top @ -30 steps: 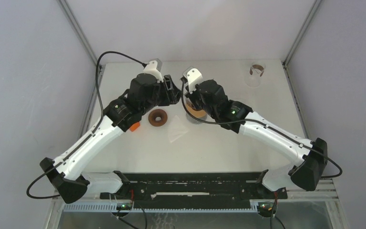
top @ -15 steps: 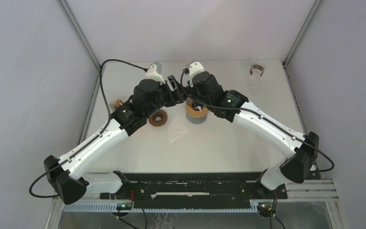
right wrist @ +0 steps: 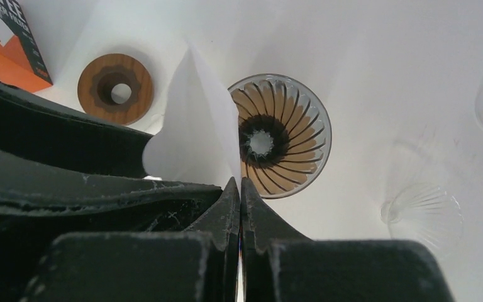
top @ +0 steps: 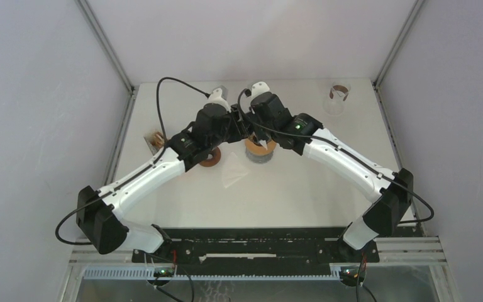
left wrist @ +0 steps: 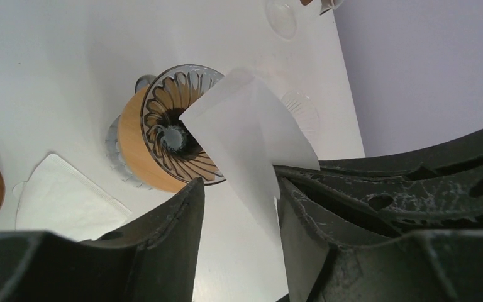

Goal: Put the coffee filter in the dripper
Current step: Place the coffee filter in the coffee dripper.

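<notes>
The dripper (top: 259, 150) is a ribbed glass cone in a wooden collar (left wrist: 135, 148), standing on the table under both grippers. A white paper coffee filter (right wrist: 195, 126) hangs just above and beside the dripper's rim (right wrist: 317, 135). My right gripper (right wrist: 239, 182) is shut on the filter's lower edge. In the left wrist view the coffee filter (left wrist: 245, 132) is partly spread and lies along one finger (left wrist: 302, 233) of my left gripper (left wrist: 239, 189), whose jaws stand apart with bare table showing between them. In the top view the two grippers meet at the dripper's far side.
A brown wooden ring (right wrist: 114, 88) lies left of the dripper, and a stack of spare filters (top: 234, 171) lies in front of it. An orange box (right wrist: 12, 44) is at the far left. A glass cup (top: 338, 97) stands back right. Clear glass pieces (right wrist: 424, 211) lie right of the dripper.
Both arms have moved a little lower, still partly hiding the dripper from above. The left gripper has swung right, closer to the right gripper and the filter. The right gripper has stayed shut.
</notes>
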Robot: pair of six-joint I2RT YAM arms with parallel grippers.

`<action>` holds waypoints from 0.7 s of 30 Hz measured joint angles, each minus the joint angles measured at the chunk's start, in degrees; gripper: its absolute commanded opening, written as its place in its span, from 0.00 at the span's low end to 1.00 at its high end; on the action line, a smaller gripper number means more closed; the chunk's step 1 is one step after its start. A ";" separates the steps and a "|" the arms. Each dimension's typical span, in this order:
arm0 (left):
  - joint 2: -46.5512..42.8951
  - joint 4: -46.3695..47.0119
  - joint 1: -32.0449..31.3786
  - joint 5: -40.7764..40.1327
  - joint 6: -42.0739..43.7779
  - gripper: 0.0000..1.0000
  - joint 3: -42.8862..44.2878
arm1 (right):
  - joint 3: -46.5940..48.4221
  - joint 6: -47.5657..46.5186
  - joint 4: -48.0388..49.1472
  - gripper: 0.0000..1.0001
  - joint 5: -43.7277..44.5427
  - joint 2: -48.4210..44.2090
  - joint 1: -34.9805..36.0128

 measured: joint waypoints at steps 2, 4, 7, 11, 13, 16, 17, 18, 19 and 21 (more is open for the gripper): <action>0.26 -0.11 0.00 0.00 0.09 0.46 0.11 | 0.57 0.37 -0.83 0.00 -0.07 0.72 -0.26; 0.57 -0.15 0.00 0.09 0.09 0.41 0.17 | 1.36 0.70 -1.84 0.00 -0.09 1.53 -0.68; 1.97 -0.52 0.02 0.52 0.15 0.29 1.03 | 2.64 1.18 -3.04 0.00 -0.09 2.84 -1.18; 4.39 -1.44 0.26 1.38 0.44 0.16 2.80 | 3.91 1.75 -4.85 0.00 -0.09 4.37 -1.99; 5.27 -1.68 0.42 1.81 0.63 0.12 3.37 | 3.98 1.90 -5.49 0.00 -0.07 4.81 -2.36; 6.69 -2.47 0.92 2.97 0.70 0.09 4.55 | 4.00 2.10 -6.40 0.00 -0.09 5.42 -3.04; 7.21 -2.86 1.14 3.26 0.74 0.07 5.05 | 4.04 2.12 -6.80 0.00 -0.11 5.68 -3.34; 7.76 -3.23 1.42 3.80 0.81 0.06 5.60 | 4.28 2.14 -7.28 0.00 -0.13 6.08 -3.67; 8.15 -3.56 1.62 4.17 0.94 0.05 6.08 | 4.74 2.12 -7.76 0.00 -0.17 6.58 -4.04; 9.01 -4.66 2.05 4.87 1.29 0.04 7.34 | 5.77 2.12 -8.46 0.00 -0.33 7.72 -4.79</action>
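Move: The paper filter, already pinched in the right hand, stands between the left hand's parted fingers, its middle about 3 cm ahead, 2 cm right and 2 cm below. The dripper it is meant for lies some 6 cm ahead of the right hand, in line sideways and about 10 cm down. From the left hand, a loose filter lies about 2 cm ahead and 5 cm left, and the wooden ring some 7 cm ahead and 12 cm left, both on the table about 25 cm below. The filter is carried down towards the dripper's mouth by the right hand, which keeps its pinch and sinks nearly 4 cm while going right and forward, about 5 cm in all, tipping some 10 degrees further down. The left hand keeps pace down, forward and right, nearly 4 cm, and closes from half open to almost shut, pinching the filter's left side. ##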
